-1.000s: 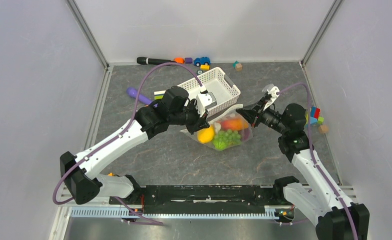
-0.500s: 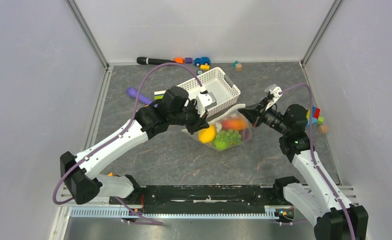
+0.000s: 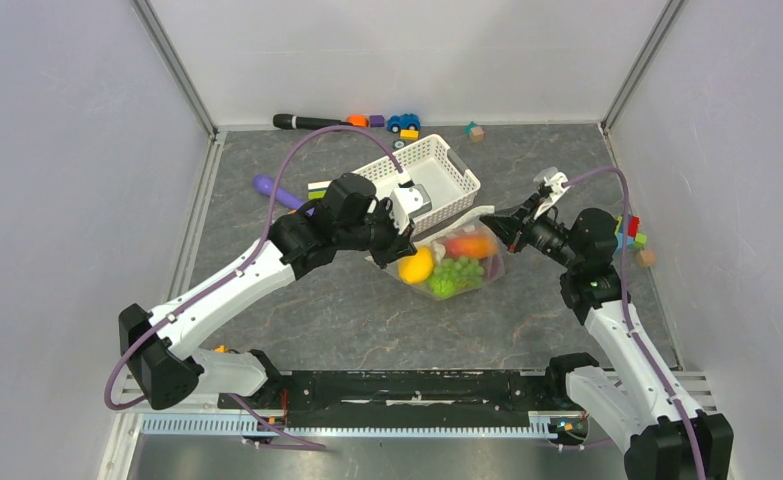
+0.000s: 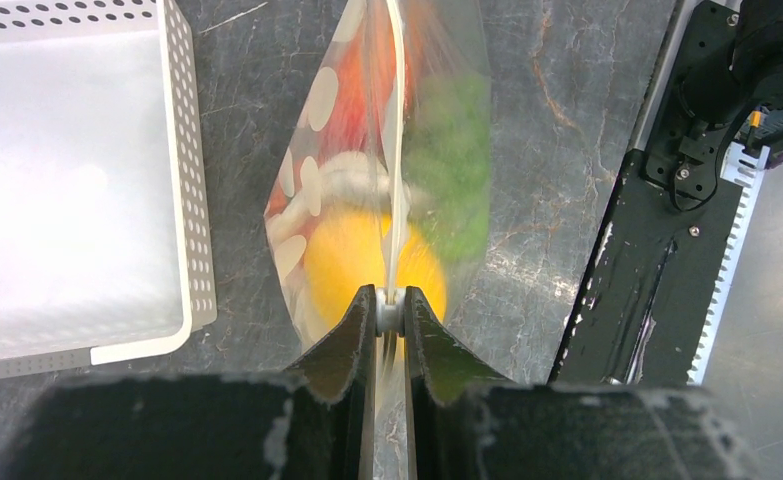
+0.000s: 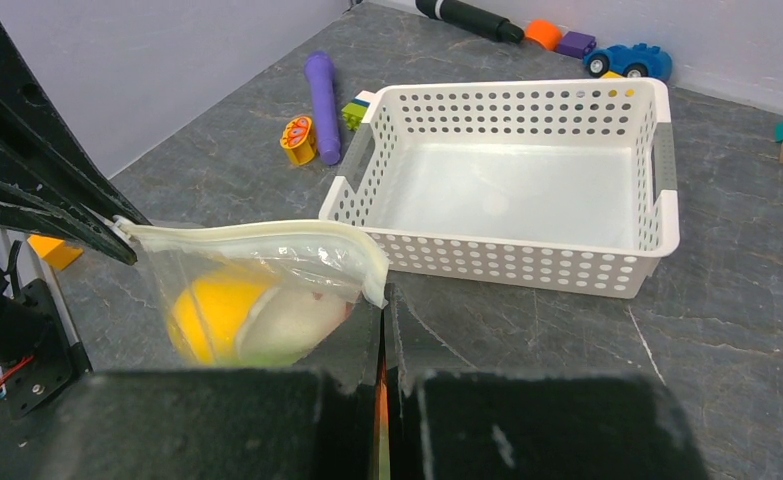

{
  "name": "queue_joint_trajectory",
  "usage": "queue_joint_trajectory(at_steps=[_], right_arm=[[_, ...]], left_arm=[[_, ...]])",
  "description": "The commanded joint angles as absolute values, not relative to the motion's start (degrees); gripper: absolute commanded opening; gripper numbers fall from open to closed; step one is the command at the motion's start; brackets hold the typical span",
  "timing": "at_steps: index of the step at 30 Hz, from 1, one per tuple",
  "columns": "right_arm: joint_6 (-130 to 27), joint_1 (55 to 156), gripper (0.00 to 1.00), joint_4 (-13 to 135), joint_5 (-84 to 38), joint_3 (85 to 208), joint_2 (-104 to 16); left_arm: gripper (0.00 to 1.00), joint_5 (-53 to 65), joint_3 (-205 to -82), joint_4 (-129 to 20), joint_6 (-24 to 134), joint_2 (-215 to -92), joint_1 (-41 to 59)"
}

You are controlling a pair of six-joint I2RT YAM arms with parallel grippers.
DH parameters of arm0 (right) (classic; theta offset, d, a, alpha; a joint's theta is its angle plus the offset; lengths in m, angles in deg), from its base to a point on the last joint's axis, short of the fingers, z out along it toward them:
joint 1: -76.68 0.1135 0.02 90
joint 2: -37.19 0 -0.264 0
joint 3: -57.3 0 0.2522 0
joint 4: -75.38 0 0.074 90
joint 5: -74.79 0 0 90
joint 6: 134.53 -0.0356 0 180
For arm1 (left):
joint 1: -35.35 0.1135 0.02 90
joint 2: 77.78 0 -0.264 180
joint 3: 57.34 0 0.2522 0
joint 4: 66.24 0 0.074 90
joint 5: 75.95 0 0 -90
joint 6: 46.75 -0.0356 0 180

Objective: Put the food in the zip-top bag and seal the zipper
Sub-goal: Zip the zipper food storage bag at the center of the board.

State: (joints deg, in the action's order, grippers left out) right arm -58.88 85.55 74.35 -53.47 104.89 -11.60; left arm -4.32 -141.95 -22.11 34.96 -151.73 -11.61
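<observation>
The dotted clear zip-top bag hangs stretched between both grippers, just in front of the white basket. Inside it the food shows: a yellow piece, green grapes and a red-orange piece. My left gripper is shut on the white end of the zipper at the bag's left end, the zipper strip running straight away from the jaws. My right gripper is shut on the bag's right top corner. The mouth edge looks pressed together along its length.
The white lattice basket stands right behind the bag, with nothing in it. A purple stick lies left of the basket; a black marker, a blue toy car and blocks lie along the back and right walls. The black base rail is close in front.
My right gripper has drawn slightly to the right and back, pulling the bag a little that way and tauter. The left gripper has held its place.
</observation>
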Motion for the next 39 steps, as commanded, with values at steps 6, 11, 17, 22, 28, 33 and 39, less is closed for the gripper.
queue_joint_trajectory(at_steps=[6, 11, 17, 22, 28, 33, 39], right_arm=[[-59.76, 82.07, 0.0, 76.35, -46.24, 104.57, -10.8], [-59.72, 81.02, 0.0, 75.93, -46.0, 104.61, -10.69], [-58.36, 79.11, 0.0, 73.81, -44.96, 105.23, -10.02], [-57.79, 77.39, 0.0, 72.57, -44.57, 105.29, -9.29], [-57.04, 75.36, 0.0, 71.03, -43.51, 105.19, -8.86], [-56.72, 74.24, 0.0, 70.5, -43.34, 105.1, -8.42], [-56.53, 73.18, 0.0, 70.22, -43.26, 104.93, -7.98]], left_arm=[[0.02, -3.11, -141.42, -19.23, 36.54, -149.47, -11.24], [0.02, -3.59, -141.72, -19.33, 36.78, -149.85, -11.24], [0.02, -3.46, -141.69, -19.25, 36.68, -149.81, -11.24], [0.02, -3.2, -141.67, -19.33, 36.55, -149.86, -11.24], [0.02, -3.0, -141.94, -19.08, 36.66, -150.21, -11.24], [0.02, -2.66, -141.95, -19.03, 36.62, -150.15, -11.24], [0.02, -2.23, -141.94, -18.9, 36.79, -150.45, -11.23]])
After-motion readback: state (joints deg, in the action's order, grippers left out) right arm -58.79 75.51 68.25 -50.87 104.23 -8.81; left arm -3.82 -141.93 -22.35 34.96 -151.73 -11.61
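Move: Between the hands runs the bag's zipper: its right end, already pinched in the right fingers, is about 14 cm right and 5 cm ahead of the left hand, roughly level. The left hand grips the zipper slider, 14 cm left and 5 cm back from the right hand. Orange food hangs some 8 cm below the right hand, 2 cm left and 2 cm back. Yellow food is about 9 cm below the left hand, 1 cm right and 1 cm back. The basket sits 18 cm ahead, 3 cm right and 20 cm below the left hand. Drawing the bag's pinched zipper end to the right, away from the left hand, the right arm travels about 6 cm, easing slightly forward and down and turning some 13 degrees clockwise with its fingers shut. The left hand stays put and keeps its grip at the slider, so the zipper is pulled through between its fingers. ##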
